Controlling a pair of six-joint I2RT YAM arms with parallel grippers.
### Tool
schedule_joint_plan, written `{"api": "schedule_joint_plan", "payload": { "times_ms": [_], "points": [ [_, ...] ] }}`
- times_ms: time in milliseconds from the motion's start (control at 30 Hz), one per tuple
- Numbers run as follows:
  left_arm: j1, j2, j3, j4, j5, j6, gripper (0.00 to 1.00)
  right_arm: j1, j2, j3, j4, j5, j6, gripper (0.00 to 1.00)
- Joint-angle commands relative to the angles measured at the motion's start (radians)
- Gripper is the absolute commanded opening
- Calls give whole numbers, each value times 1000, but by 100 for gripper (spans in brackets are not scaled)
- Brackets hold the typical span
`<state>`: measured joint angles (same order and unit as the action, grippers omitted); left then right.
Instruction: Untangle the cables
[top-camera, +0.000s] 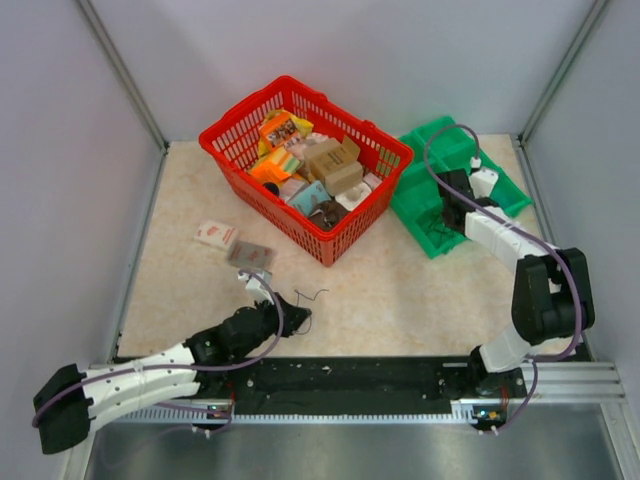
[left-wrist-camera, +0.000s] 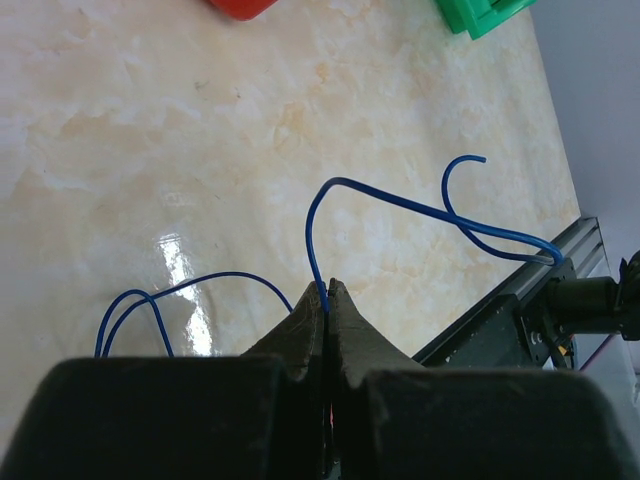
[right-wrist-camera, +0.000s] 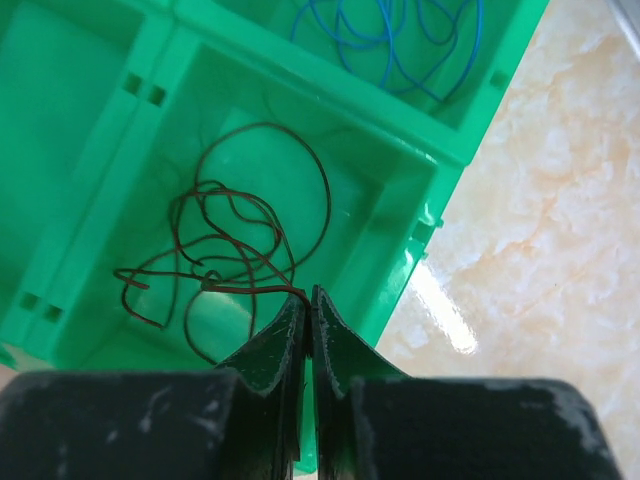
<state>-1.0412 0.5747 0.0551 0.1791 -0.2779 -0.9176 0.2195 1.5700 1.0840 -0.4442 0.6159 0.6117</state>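
In the left wrist view my left gripper (left-wrist-camera: 328, 288) is shut on a thin blue cable (left-wrist-camera: 400, 197); the cable arches up from the fingertips and curls to the right over the table, with more loops at the left. From above, the left gripper (top-camera: 285, 306) sits low near the table's front edge with thin dark cable ends (top-camera: 312, 296) beside it. My right gripper (right-wrist-camera: 310, 295) is shut on a dark red-brown cable (right-wrist-camera: 250, 288), whose tangled loops lie in a compartment of the green tray (right-wrist-camera: 330, 92). A bundle of blue cables (right-wrist-camera: 390, 60) lies in the neighbouring compartment.
A red basket (top-camera: 305, 165) full of small boxes and packets stands at the back centre. The green tray (top-camera: 430, 215) is at the back right, under the right gripper (top-camera: 447, 222). Two small packets (top-camera: 216, 234) (top-camera: 250, 256) lie left of the basket. The black rail (left-wrist-camera: 500, 320) runs along the front edge.
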Motion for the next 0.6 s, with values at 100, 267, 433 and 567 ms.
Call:
{"api": "schedule_joint_plan", "payload": {
  "times_ms": [100,267,433,567],
  "points": [
    [1,27,-46,66,-6,0,0,-6,4,-12,96,-13,-47,9],
    [0,57,-29,57,-6,-1,0,-8,-8,44,30,-100,-121,39],
    [0,70,-26,62,-15,-6,0,-6,-239,-79,29,-186,-127,66],
    [0,103,-14,72,-7,3,0,33,-460,-232,32,-293,-136,68]
  ]
}}
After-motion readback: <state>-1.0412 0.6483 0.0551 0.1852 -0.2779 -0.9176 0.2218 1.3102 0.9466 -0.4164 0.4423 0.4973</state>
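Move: Just ahead of and below the shut right fingers, which hold a strand of the dark-red cable, lies the cable's heap in the near compartment of the green tray: about 2 cm ahead, 3 cm left and 7 cm down. The blue cable in the next compartment is roughly 8 cm ahead and 7 cm right of this hand, the red basket some 14 cm ahead and 33 cm left. From the left hand the heap lies about 23 cm ahead and 33 cm right. Dipping about 1.5 cm towards the dark-red heap, the right hand opens its fingers wide and lets go of the strand, then lifts away some 4 cm, drawing back off the compartment and slightly left while turning about 10 degrees counter-clockwise. The left hand sinks about 1.5 cm, its shut fingers keeping their hold on the other blue cable. ##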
